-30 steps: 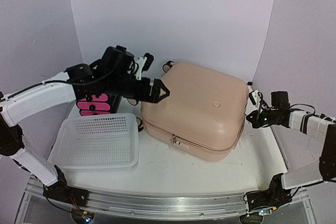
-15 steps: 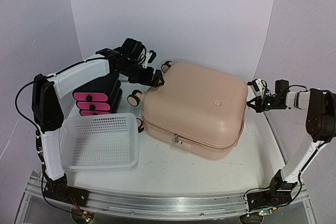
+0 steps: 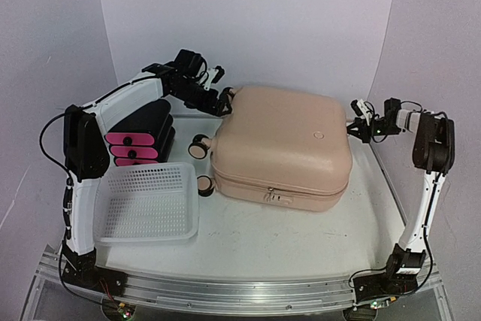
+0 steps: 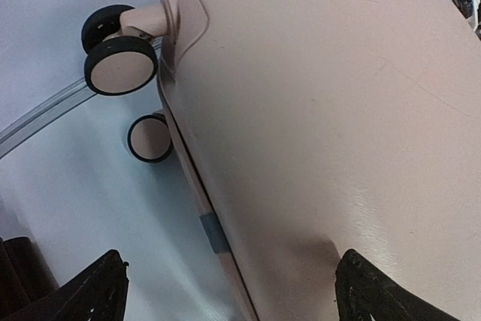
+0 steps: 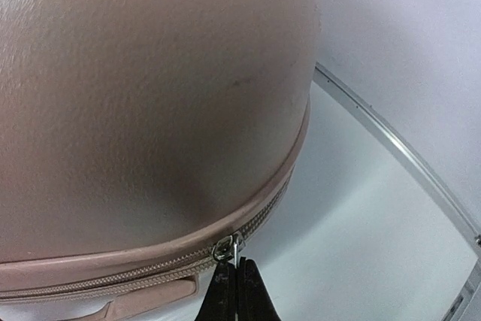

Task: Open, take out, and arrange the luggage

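Note:
The peach-pink luggage (image 3: 282,148) lies flat and closed in the middle of the table, its black-rimmed wheels (image 3: 199,146) pointing left. My left gripper (image 3: 225,100) is open at its back left corner. In the left wrist view the fingers (image 4: 376,291) straddle the shell's (image 4: 323,110) edge and seam without touching it. My right gripper (image 3: 355,127) is at the back right corner. In the right wrist view it (image 5: 237,280) is shut on the metal zipper pull (image 5: 229,247) of the zip line.
A white mesh basket (image 3: 146,201) sits at the front left. A black box with pink drawers (image 3: 139,137) stands behind it against the left wall. Walls close in the back and both sides, and a metal rail (image 3: 225,291) runs along the near edge.
The luggage has swung so its front runs nearly parallel to the near edge. My left gripper moved back to its rear left corner; the right gripper moved back, still shut.

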Motion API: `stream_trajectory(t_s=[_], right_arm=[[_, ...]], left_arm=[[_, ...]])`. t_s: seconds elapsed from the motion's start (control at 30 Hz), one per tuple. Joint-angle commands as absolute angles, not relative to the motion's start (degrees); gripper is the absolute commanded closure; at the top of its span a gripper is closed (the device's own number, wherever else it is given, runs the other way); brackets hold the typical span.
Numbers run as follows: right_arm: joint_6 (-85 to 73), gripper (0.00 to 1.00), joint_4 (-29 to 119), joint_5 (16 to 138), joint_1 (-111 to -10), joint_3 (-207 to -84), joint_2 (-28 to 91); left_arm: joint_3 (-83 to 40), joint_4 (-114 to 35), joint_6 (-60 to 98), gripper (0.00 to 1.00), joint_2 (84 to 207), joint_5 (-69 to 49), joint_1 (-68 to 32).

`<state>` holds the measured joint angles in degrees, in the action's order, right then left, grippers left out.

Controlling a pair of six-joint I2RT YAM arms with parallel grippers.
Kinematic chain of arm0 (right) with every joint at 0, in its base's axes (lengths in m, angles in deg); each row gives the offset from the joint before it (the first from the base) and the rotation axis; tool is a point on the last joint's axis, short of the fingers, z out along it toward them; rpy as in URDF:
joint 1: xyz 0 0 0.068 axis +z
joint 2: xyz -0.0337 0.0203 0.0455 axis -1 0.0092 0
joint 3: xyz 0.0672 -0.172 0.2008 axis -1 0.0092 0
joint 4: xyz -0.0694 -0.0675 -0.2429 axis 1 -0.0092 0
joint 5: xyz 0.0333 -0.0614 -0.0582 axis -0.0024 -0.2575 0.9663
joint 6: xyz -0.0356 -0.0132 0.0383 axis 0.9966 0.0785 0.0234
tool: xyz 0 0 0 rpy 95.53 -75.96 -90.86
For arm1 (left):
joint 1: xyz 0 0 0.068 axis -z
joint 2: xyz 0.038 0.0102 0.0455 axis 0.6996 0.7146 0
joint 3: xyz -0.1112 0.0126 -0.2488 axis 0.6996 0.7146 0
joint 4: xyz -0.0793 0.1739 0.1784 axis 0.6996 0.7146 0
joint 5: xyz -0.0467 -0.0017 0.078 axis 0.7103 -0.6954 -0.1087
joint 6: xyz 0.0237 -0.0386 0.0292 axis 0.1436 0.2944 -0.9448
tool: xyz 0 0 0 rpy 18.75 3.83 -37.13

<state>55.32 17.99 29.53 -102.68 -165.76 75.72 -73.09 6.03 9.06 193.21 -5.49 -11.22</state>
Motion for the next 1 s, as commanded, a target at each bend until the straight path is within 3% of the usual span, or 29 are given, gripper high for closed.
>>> stream_trajectory(t_s=[0.0, 0.1, 0.37, 0.5, 0.73, 0.87, 0.97], right_arm=[[55.28, 1.0, 25.2, 26.46, -101.97, -175.15, 80.91], [56.58, 1.0, 26.09, 25.38, -101.22, -172.63, 80.56], [57.83, 1.0, 33.31, 26.49, -97.06, -148.71, 64.83], [54.26, 1.0, 36.78, 25.79, -95.26, -139.58, 56.35], [48.7, 1.0, 36.85, 29.68, -91.51, -124.73, 40.32], [42.2, 1.0, 36.29, 38.39, -92.53, -120.27, 37.8], [38.42, 1.0, 34.99, 35.54, -96.86, -119.32, 37.96]], left_arm=[[-75.16, 11.58, 9.46, 0.05, 196.4, -6.38, -11.2], [-78.83, 11.43, 14.78, 0.03, 195.55, -5.16, -12.62], [-91.86, 11.13, 28.13, 0.02, 201.77, -6.88, -15.56], [-95.38, 9.51, 28.44, 0.02, 205.68, 1.11, -15.52], [-87.11, 8.89, 23.92, 0.03, 203.66, 8.14, -15.01], [-80.26, 9.16, 19.12, 0.03, 200.53, 8.87, -14.59], [-76.51, 9.91, 16.29, 0.03, 199.32, 8.74, -14.44]])
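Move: The right hand already pinches the zipper pull on the suitcase's right side; the side handle lies about 11 cm back and 1 cm left, slightly lower, and the suitcase's middle some 25 cm left and 8 cm back. From the left hand, at the far-left corner, that middle is about 21 cm right, 14 cm back and 11 cm below; the white basket is roughly 33 cm left and 28 cm back, down at table level. Right hand edges forward, then hauls the still-pinched zipper pull back-left some 20 cm; left swings forward, then back. ##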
